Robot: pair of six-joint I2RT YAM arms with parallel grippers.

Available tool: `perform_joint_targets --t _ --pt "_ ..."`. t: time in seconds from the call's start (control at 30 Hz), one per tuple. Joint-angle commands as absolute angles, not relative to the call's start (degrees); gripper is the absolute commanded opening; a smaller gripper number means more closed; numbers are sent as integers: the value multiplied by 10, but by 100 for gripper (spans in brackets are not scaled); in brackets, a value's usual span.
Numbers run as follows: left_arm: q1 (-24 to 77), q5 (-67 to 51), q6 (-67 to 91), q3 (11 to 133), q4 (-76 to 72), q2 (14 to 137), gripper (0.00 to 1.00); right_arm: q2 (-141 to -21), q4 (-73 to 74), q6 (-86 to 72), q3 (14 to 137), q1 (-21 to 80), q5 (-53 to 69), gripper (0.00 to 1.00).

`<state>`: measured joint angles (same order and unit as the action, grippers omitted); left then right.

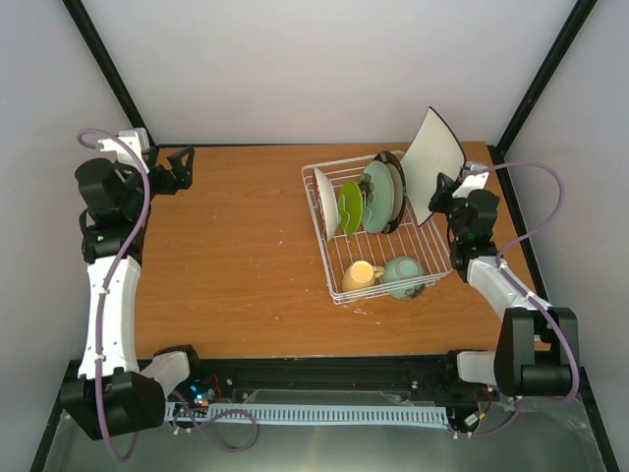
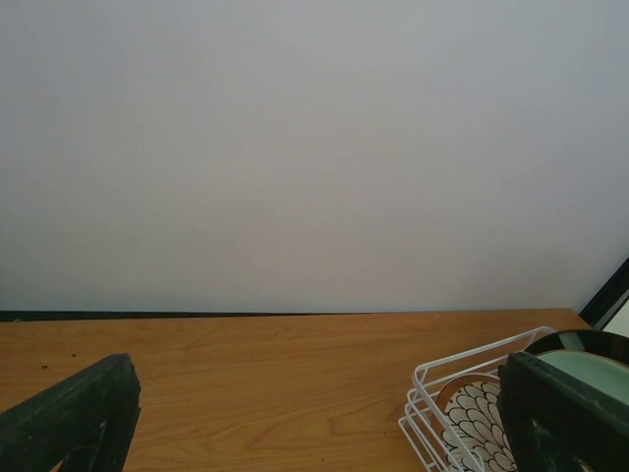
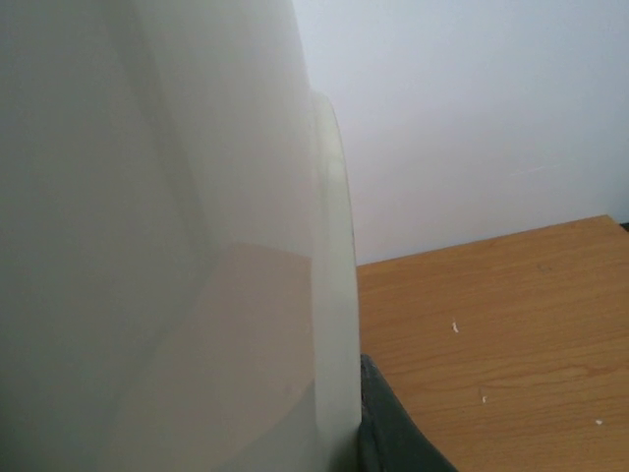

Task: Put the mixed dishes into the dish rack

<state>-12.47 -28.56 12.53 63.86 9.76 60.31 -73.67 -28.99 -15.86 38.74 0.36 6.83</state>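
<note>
The white wire dish rack [image 1: 337,292] stands at centre right. Upright in its prongs are a white petal-patterned plate [image 1: 325,202], a lime green plate [image 1: 351,206], a pale teal plate [image 1: 377,194] and a dark striped-rim plate [image 1: 396,187]. A yellow mug [image 1: 360,274] and a mint-green bowl [image 1: 403,274] lie in its front part. My right gripper [image 1: 444,192] is shut on the lower edge of the square white plate [image 1: 432,162], which it holds upright in the air just right of the rack. That plate [image 3: 167,246] fills the left half of the right wrist view beside one finger [image 3: 393,433]. My left gripper [image 1: 180,167] is open at the far left corner.
In the left wrist view the rack's corner [image 2: 462,369] and the petal plate [image 2: 482,423] show at lower right, past bare wooden table [image 2: 246,383]. Black frame posts [image 1: 531,88] rise at the back corners. The table's right edge lies close behind the right arm.
</note>
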Motion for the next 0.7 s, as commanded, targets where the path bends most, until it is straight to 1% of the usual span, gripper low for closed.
perform_joint_targets --t 0.0,0.4,0.67 --pt "-124 -292 123 652 80 612 100 -738 -439 -131 413 2 57 3" --pt "-124 -294 113 663 83 637 100 -813 -468 -115 411 10 59 3" --pt "-124 -292 107 685 88 658 100 -888 -495 -114 433 24 62 3"
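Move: The square white plate is already in the right hand; the free slot for it, at the right end of the dish rack, lies about 8 cm ahead of that hand, 4 cm to its left and 16 cm below. The dark-rimmed plate stands some 8 cm ahead and 12 cm left, 9 cm lower; the sage bowl is roughly 14 cm back and 9 cm left, 18 cm below. From the left hand the slot is about 13 cm ahead, 59 cm right and 30 cm lower. The square white plate, kept upright in the right hand's closed fingers, is lowered about 5 cm towards the free right-hand end of the rack while going 3 cm forward; the sinking stops at the last and it edges a centimetre left, towards the dark-rimmed plate, with hardly any wrist turn. The left hand, empty and open, drifts some 2 cm forward and 2 cm down. ##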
